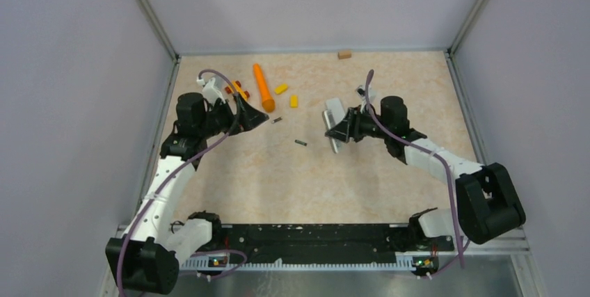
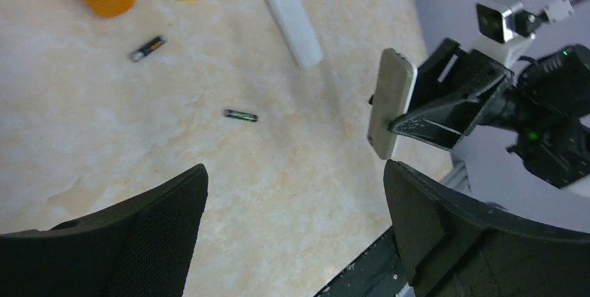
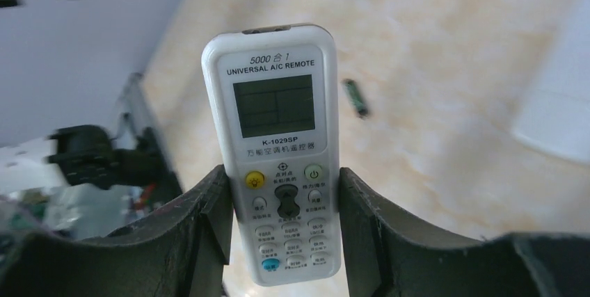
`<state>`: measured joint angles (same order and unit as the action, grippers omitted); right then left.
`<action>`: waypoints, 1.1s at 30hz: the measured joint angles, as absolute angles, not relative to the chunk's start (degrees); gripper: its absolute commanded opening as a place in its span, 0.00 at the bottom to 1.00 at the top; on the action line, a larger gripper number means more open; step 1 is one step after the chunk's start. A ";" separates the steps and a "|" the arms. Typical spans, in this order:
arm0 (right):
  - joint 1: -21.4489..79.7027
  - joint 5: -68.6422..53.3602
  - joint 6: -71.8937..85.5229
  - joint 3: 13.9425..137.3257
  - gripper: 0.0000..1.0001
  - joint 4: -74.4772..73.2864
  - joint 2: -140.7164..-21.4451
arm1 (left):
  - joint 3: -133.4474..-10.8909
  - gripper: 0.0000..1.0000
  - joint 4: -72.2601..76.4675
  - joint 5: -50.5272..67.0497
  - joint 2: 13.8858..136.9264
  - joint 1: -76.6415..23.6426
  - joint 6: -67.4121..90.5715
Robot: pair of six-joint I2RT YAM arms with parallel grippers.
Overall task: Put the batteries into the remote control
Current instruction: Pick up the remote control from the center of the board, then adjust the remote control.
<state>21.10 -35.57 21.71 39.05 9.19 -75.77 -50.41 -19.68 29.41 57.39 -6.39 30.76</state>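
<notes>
My right gripper (image 3: 284, 186) is shut on the white remote control (image 3: 275, 102) at its button end, and the jaws press both long sides. The remote is held off the table, screen end pointing away from the wrist. In the left wrist view the remote (image 2: 391, 99) stands edge-on in those fingers. Two batteries (image 1: 277, 119) (image 1: 300, 143) lie on the table between the arms; they also show as batteries (image 2: 147, 48) (image 2: 241, 115) in the left wrist view. My left gripper (image 2: 296, 172) hangs open above bare table, left of the batteries, holding nothing.
A white flat bar (image 2: 292, 12) lies on the table beside the held remote. An orange cylinder (image 1: 263, 87), two yellow blocks (image 1: 281, 89) (image 1: 293, 101) and small orange pieces (image 1: 233, 88) sit at the back left. A wooden block (image 1: 344, 53) rests by the back wall.
</notes>
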 measured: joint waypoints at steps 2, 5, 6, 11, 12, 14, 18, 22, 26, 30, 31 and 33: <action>23.31 -40.32 29.89 38.89 0.23 19.22 -77.19 | -48.25 0.99 -14.79 35.40 56.38 -6.39 32.21; 26.68 -45.06 40.93 39.16 0.23 32.77 -80.09 | -45.01 0.99 -6.52 42.81 55.16 -6.46 35.62; 27.92 -46.46 44.75 39.51 0.23 37.12 -81.38 | -44.29 0.99 -4.47 44.38 54.85 -6.46 36.56; 34.24 -51.29 62.00 44.10 0.22 56.14 -89.38 | -43.03 0.99 5.98 51.70 54.46 -7.42 41.89; 35.11 -51.75 64.95 44.84 0.22 59.51 -90.70 | -43.00 0.99 7.46 52.51 54.46 -7.73 42.48; 36.69 -52.62 70.59 46.19 0.21 66.39 -93.47 | -43.00 0.99 10.59 54.39 54.46 -8.51 43.99; 38.57 -53.30 77.52 48.03 0.21 74.35 -97.43 | -43.00 0.98 13.45 56.45 54.50 -10.02 46.63; 39.51 -53.76 79.61 48.93 0.21 75.94 -99.02 | -43.00 0.86 13.98 56.82 55.16 -11.60 48.51; 40.05 -54.00 79.68 49.67 0.21 75.81 -99.81 | -43.00 0.68 13.96 56.66 57.87 -12.60 50.94; 40.10 -54.06 78.61 50.02 0.21 73.34 -99.96 | -43.00 0.48 14.17 56.42 59.96 -12.80 53.21; 40.10 -54.04 78.26 50.04 0.21 72.47 -100.01 | -42.98 0.41 14.15 56.42 60.20 -12.82 53.43; 40.10 -54.08 77.52 50.26 0.23 71.16 -100.01 | -42.98 0.19 14.24 56.69 60.75 -12.80 53.76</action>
<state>40.10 -54.08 77.52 50.26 71.16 -100.01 -42.98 14.24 56.69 60.75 -12.80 53.76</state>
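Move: The remote control is already in the right fingers, gripped at its keypad half, its middle about 1 cm ahead of and 1 cm above that hand point. From the open left hand it lies some 24 cm to the right, about level fore-and-aft and 8 cm lower. The green battery lies about 12 cm left of the right hand, 3 cm ahead and 12 cm below; the white remote on the table is some 13 cm straight ahead and 11 cm below. The right hand carries the remote left about 15 cm and up some 13 cm towards the left gripper, drawing back 8 cm while its fingers tip up and swing counter-clockwise by some 35 degrees, its grip kept throughout. The left hand comes to meet it, going right, up and back with a clockwise turn and its fingers tipping up, then dips about 2 cm and eases slightly forward as its wide-open fingers close to about half and pinch the remote's display end from the opposite side. ##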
